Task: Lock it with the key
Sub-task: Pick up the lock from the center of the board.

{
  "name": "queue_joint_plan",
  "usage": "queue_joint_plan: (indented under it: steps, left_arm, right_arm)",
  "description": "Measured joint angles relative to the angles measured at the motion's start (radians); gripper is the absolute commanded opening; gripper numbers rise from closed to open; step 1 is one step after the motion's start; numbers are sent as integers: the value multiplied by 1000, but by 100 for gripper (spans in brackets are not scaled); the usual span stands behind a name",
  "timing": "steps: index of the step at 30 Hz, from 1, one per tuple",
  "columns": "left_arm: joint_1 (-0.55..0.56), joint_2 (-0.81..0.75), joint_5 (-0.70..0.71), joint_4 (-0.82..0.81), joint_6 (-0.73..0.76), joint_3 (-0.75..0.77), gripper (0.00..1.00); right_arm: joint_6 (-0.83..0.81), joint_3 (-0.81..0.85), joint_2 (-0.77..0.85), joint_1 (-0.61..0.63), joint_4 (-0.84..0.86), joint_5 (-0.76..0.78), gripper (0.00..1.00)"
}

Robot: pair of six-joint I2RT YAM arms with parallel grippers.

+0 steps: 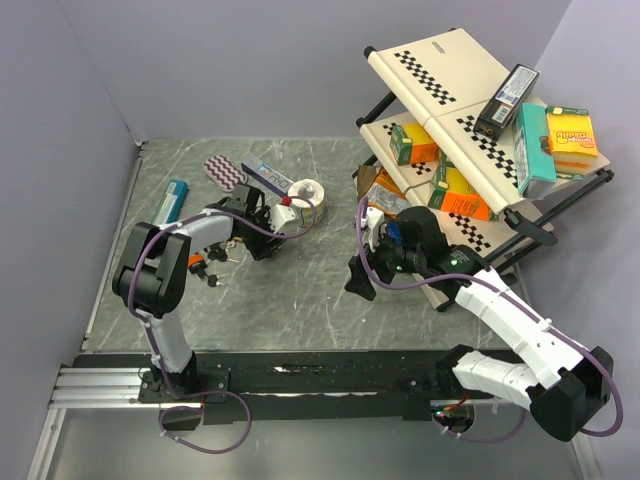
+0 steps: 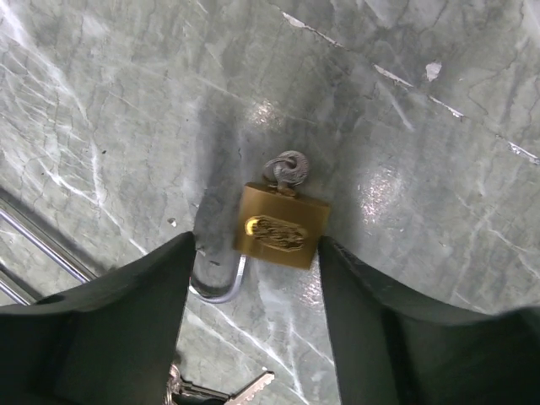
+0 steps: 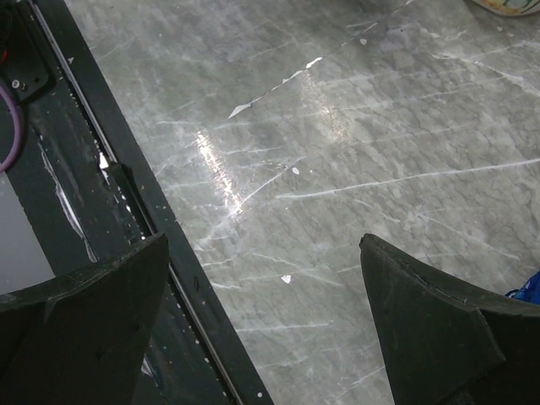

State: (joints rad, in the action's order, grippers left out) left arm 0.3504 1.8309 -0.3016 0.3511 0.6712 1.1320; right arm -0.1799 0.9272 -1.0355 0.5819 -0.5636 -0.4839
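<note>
A brass padlock (image 2: 283,226) lies flat on the grey marble table in the left wrist view. Its steel shackle (image 2: 221,283) stands open on the near side. A grey key head with a ring (image 2: 287,171) sticks out of the lock's far end. A spare key (image 2: 245,390) lies nearer the camera. My left gripper (image 2: 256,243) is open, with its fingers on either side of the lock's near end. My right gripper (image 3: 263,240) is open and empty over bare table; in the top view it (image 1: 358,275) hangs near the shelf rack.
A tilted shelf rack (image 1: 470,130) with boxes stands at the right. A white tape roll (image 1: 308,193), a long blue box (image 1: 173,200) and a patterned item (image 1: 224,172) lie at the back left. Loose keys with an orange tag (image 1: 205,270) lie by the left arm. A black rail (image 3: 126,211) runs along the near edge.
</note>
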Motion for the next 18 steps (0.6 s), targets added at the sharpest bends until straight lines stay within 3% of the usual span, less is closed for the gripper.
queue_joint_plan:
  steps: [7, 11, 18]
  left_arm:
    - [0, -6, 0, -32, 10, -19, 33]
    - [0, -35, -5, -57, 24, -56, 23]
    - [0, -320, -45, -73, 66, -224, 6]
  right_arm:
    - [6, 0, -1, 0, 0, -8, 100]
    - [27, 0, -6, 0, 2, -20, 100]
    - [83, 5, -29, -4, 10, -64, 100]
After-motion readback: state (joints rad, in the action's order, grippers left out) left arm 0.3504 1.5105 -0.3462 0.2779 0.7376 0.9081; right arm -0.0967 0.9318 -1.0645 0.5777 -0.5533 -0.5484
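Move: The small brass lock is already between the left hand's open fingers, right at the hand point and nearer one pad. The big padlock lies about 7 cm to the hand's left and 5 cm farther out; the key bunch some 11 cm left and 4 cm back. The paper roll stands about 7 cm right and 10 cm ahead. From the right hand, the small lock lies roughly 15 cm left, 17 cm ahead and 18 cm below. Both pads of the left hand shut on the sides of the small lock's brass body and pinch it while the hand stays in place. The hand then lifts off the table, about 5 cm up and some 3.5 cm back towards its base, keeping the grip, as the wrist tilts roughly 10 degrees so the fingertips swing outward. ##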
